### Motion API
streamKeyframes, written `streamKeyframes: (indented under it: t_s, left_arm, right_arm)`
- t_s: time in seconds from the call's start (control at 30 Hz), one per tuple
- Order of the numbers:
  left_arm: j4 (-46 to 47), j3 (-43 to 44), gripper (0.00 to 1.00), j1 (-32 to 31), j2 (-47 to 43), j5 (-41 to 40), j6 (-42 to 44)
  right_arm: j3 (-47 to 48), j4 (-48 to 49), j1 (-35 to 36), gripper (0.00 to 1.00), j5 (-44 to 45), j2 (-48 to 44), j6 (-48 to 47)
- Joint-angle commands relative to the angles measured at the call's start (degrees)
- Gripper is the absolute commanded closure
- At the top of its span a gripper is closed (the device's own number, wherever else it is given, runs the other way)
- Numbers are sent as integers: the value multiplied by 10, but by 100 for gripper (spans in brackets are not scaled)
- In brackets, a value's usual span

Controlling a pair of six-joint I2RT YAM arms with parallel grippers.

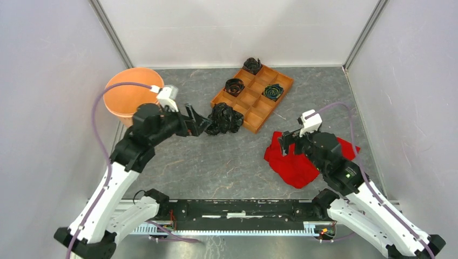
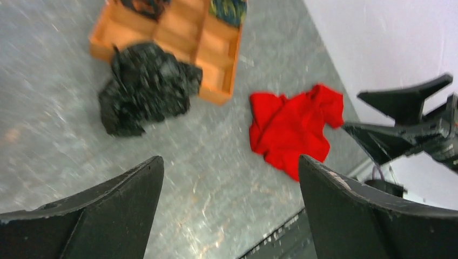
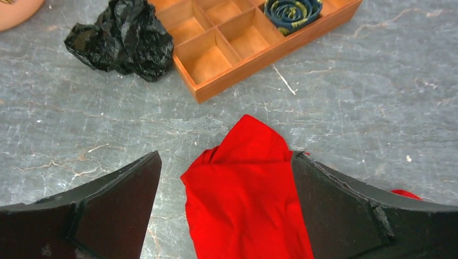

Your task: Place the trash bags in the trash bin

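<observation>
A crinkly black trash bag wad (image 1: 226, 118) lies on the grey table against the near left corner of the orange tray. It also shows in the left wrist view (image 2: 146, 86) and the right wrist view (image 3: 119, 40). The round terracotta trash bin (image 1: 127, 97) stands at the far left, behind my left arm; only its edge (image 3: 13, 8) shows in the right wrist view. My left gripper (image 1: 202, 125) is open and empty, just left of the wad, with bare table between its fingers (image 2: 229, 162). My right gripper (image 1: 287, 140) is open and empty over the red cloth (image 3: 227, 156).
A flat orange tray with square compartments (image 1: 254, 105) sits at the back centre and holds three dark rolled items. A red cloth (image 1: 294, 162) lies at the right under my right gripper. Grey walls close in both sides and the back.
</observation>
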Motion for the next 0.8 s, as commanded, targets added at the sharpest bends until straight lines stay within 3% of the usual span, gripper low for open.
streamKeyframes:
  t_s: [0.0, 0.1, 0.3, 0.43, 0.53, 0.63, 0.77]
  left_arm:
    - [32, -48, 0, -52, 29, 6, -59]
    - [58, -102, 0, -72, 48, 19, -87]
    - [96, -168, 0, -88, 76, 20, -119]
    - [131, -188, 0, -94, 116, 23, -128]
    - [166, -195, 3, -101, 163, 21, -131]
    - [157, -170, 8, -108, 213, -65, -112]
    - [155, -153, 3, -109, 261, -242, -107]
  right_arm:
    - [-39, 100, 6, 2, -5, 21, 22]
    - [-80, 185, 7, 2, 17, 17, 20]
    - [-209, 469, 8, 2, 62, 58, 72]
    - [-243, 672, 9, 2, -34, 182, 69]
    - [-225, 695, 13, 2, -96, 263, 47]
    - [-250, 742, 14, 2, -105, 299, 7]
    - [-281, 767, 15, 2, -96, 315, -41]
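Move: The crumpled black trash bag lies about 14 cm ahead of the open left hand, 6 cm to its right and 28 cm below; the bin stands 13 cm ahead and 21 cm left, the wooden tray 21 cm ahead and 17 cm right. From the right hand the bag is some 14 cm ahead, 24 cm left and 19 cm lower, the tray 22 cm ahead and 13 cm left, the red cloth 2 cm ahead and 7 cm right. Fingers open, left hand drops about 22 cm towards the bag, tipping down; right descends 10 cm, leftward and forward. ##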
